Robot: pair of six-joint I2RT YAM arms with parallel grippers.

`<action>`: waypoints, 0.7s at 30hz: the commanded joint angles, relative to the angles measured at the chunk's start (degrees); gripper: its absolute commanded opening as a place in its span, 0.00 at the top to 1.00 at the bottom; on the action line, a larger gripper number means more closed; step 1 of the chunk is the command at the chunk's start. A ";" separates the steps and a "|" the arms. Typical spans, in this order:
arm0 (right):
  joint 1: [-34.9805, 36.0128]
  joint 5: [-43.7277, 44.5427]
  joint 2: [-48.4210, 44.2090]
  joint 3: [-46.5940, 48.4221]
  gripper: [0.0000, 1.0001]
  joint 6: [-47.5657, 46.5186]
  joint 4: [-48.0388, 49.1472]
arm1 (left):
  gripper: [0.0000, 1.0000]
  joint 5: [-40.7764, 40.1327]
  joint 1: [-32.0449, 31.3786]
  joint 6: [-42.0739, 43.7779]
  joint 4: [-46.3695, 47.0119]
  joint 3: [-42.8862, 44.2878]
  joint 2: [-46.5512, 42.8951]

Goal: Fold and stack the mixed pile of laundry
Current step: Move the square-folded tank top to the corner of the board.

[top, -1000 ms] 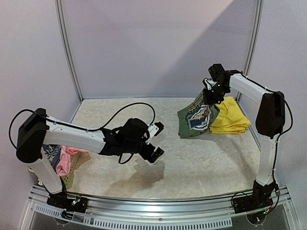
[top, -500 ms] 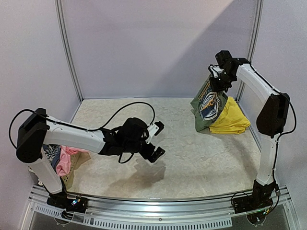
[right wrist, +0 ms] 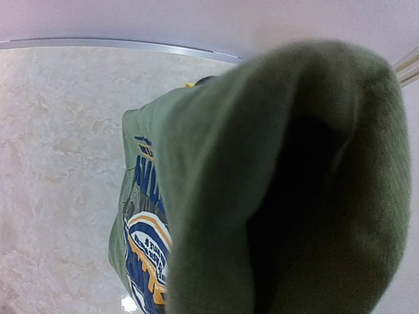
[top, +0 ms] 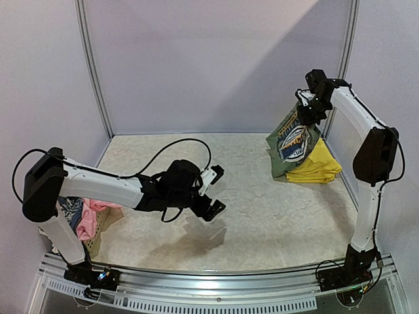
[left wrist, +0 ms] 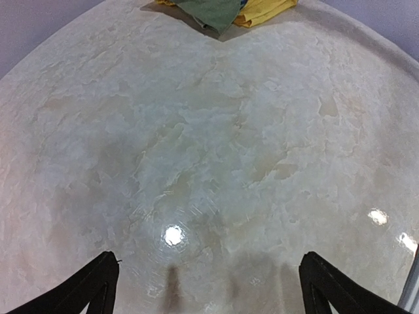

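My right gripper is raised at the far right, shut on the olive-green top, which hangs folded below it with a blue and orange print facing out. In the right wrist view the green top fills the middle and right of the frame and hides the fingers. Its lower edge hangs over the folded yellow shorts lying by the right wall. My left gripper hovers open over the bare middle of the table, its dark fingertips wide apart with nothing between them. The green top and yellow shorts show far off in that view.
A pale mesh basket stands at the near left beside the left arm's base, with a pink piece and a blue-grey patterned piece in it. Metal posts and purple walls close the sides and back.
My right gripper has lifted the green top off the table and carried it up and to the right, over the yellow shorts. The left arm has stayed still.
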 commanded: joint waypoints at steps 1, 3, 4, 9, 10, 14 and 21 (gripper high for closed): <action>-2.54 -0.26 3.44 -1.61 1.00 -1.63 3.43 | 0.02 0.66 0.79 0.04 0.97 -0.49 0.83; -3.10 0.16 4.78 -1.62 1.00 -2.74 4.43 | 0.02 0.66 0.83 0.06 1.00 -0.49 0.89; -3.54 0.26 5.33 -1.62 1.00 -3.23 4.97 | 0.02 0.72 0.87 0.09 1.01 -0.49 1.01; -4.89 1.96 8.47 -1.67 1.00 -5.96 8.36 | 0.02 0.78 0.87 0.10 0.94 -0.40 1.07; -5.12 2.36 8.99 -1.75 1.00 -6.79 9.19 | 0.02 0.77 0.91 0.08 0.94 -0.42 1.12; -5.85 4.94 11.01 -2.23 1.00 -8.92 12.10 | 0.02 0.72 0.96 0.26 0.76 -0.49 1.36; -7.17 9.41 12.66 -4.83 1.00 -9.02 16.03 | 0.02 0.61 0.96 0.32 0.54 -0.25 1.54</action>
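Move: The folded yellow shirt, in the far right part of the board, lies below the right hand: its middle is about 5 cm ahead, 7 cm to the right and 20 cm down. The held tank top hangs some 12 cm below that hand, its middle about level and 4 cm to the left; the board's far right corner is roughly 24 cm ahead and 12 cm right. From the left hand the yellow shirt lies some 31 cm ahead and 37 cm right. The tank top, still pinched by its upper edge in the shut right fingers, is lowered onto the folded yellow shirt: the right hand sinks about 9 cm while carrying it some 7 cm to the right and 5 cm forward, towards the far right corner. The hand's left side dips about 10 degrees, and the fingers keep their hold. ##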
